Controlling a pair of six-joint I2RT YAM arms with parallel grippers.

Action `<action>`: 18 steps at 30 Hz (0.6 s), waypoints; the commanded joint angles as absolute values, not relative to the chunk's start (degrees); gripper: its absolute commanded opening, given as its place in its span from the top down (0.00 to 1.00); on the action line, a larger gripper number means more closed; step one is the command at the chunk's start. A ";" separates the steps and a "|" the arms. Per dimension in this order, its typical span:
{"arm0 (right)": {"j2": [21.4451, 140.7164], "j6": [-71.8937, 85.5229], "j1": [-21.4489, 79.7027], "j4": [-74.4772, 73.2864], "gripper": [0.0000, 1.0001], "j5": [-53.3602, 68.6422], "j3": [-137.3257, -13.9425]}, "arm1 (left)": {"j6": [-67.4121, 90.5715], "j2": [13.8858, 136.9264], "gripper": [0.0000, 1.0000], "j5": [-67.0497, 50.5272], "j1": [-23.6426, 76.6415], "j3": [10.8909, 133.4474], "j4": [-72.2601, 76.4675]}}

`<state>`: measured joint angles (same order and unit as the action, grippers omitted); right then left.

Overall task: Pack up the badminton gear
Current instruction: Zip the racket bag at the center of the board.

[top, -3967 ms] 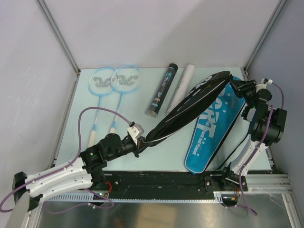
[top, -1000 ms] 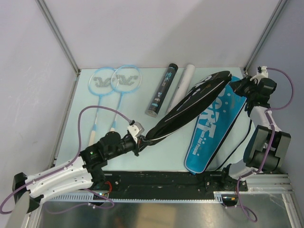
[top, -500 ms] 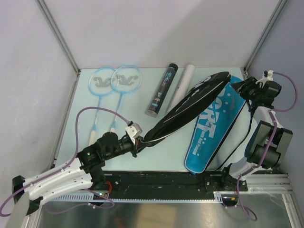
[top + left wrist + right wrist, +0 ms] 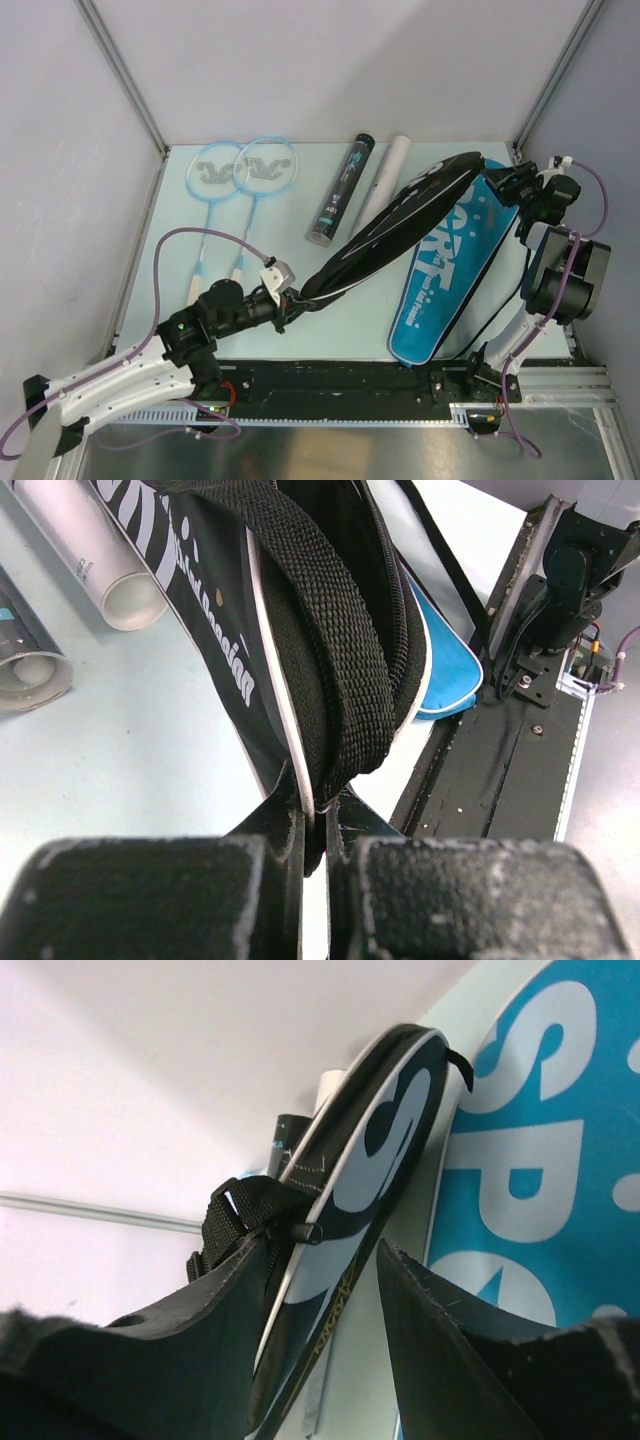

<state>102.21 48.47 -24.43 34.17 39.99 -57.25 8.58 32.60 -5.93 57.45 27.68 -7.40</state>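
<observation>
The black "SPORT" bag (image 4: 400,220) lies diagonally, partly over the blue bag (image 4: 455,270). My left gripper (image 4: 286,298) is shut on its narrow end; in the left wrist view the left gripper (image 4: 318,825) pinches the white-piped edge of the black bag (image 4: 330,640) below the webbing strap. My right gripper (image 4: 503,181) is at the wide end, open. In the right wrist view the right gripper (image 4: 325,1250) straddles the black bag's (image 4: 385,1130) edge, with the zipper pull (image 4: 312,1232) by the left finger. Two light-blue rackets (image 4: 240,170) lie at the far left.
A black tube (image 4: 343,192) and a white tube (image 4: 385,180) lie side by side behind the bags. The enclosure walls and posts stand close on the left, back and right. The black rail (image 4: 350,385) runs along the near edge.
My right gripper has opened wider at the black bag's wide end. The left arm has hardly moved with the bag's narrow end.
</observation>
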 commanded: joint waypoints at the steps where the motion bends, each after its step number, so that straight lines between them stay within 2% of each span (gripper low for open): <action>1: 105.34 56.27 -23.92 48.69 0.49 41.58 -59.32 | 9.42 31.02 1.00 -9.06 57.13 29.39 -4.05; 11: 109.46 60.74 -22.11 58.19 0.60 41.89 -59.36 | 9.31 30.81 1.00 -10.11 57.15 29.06 -3.74; 18: 109.85 61.70 -22.14 59.61 0.69 41.95 -59.41 | 9.32 30.73 1.00 -10.11 57.17 28.85 -3.65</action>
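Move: The racket bag's black webbing tab at its raised far end is just beyond my right fingertips, about 3 cm ahead, 3 cm left and slightly higher. The blue bag's middle lies some 17 cm back, 9 cm left and 16 cm below; the white tube is about 28 cm left and 6 cm farther out, down on the table. From my left hand, already pinching the near end, the tab is roughly 38 cm ahead and 54 cm right, about level. I bring my right fingers in around the black webbing tab at the racket bag's far end, going forward about 2 cm first, then bending left and up about 1.5 cm each. My right wrist tips up and rolls by some 10 degrees as the fingers narrow from half open to about a third, one on either side of the tab. My left hand keeps its pinch on the near end, holding the bag up off the table. ##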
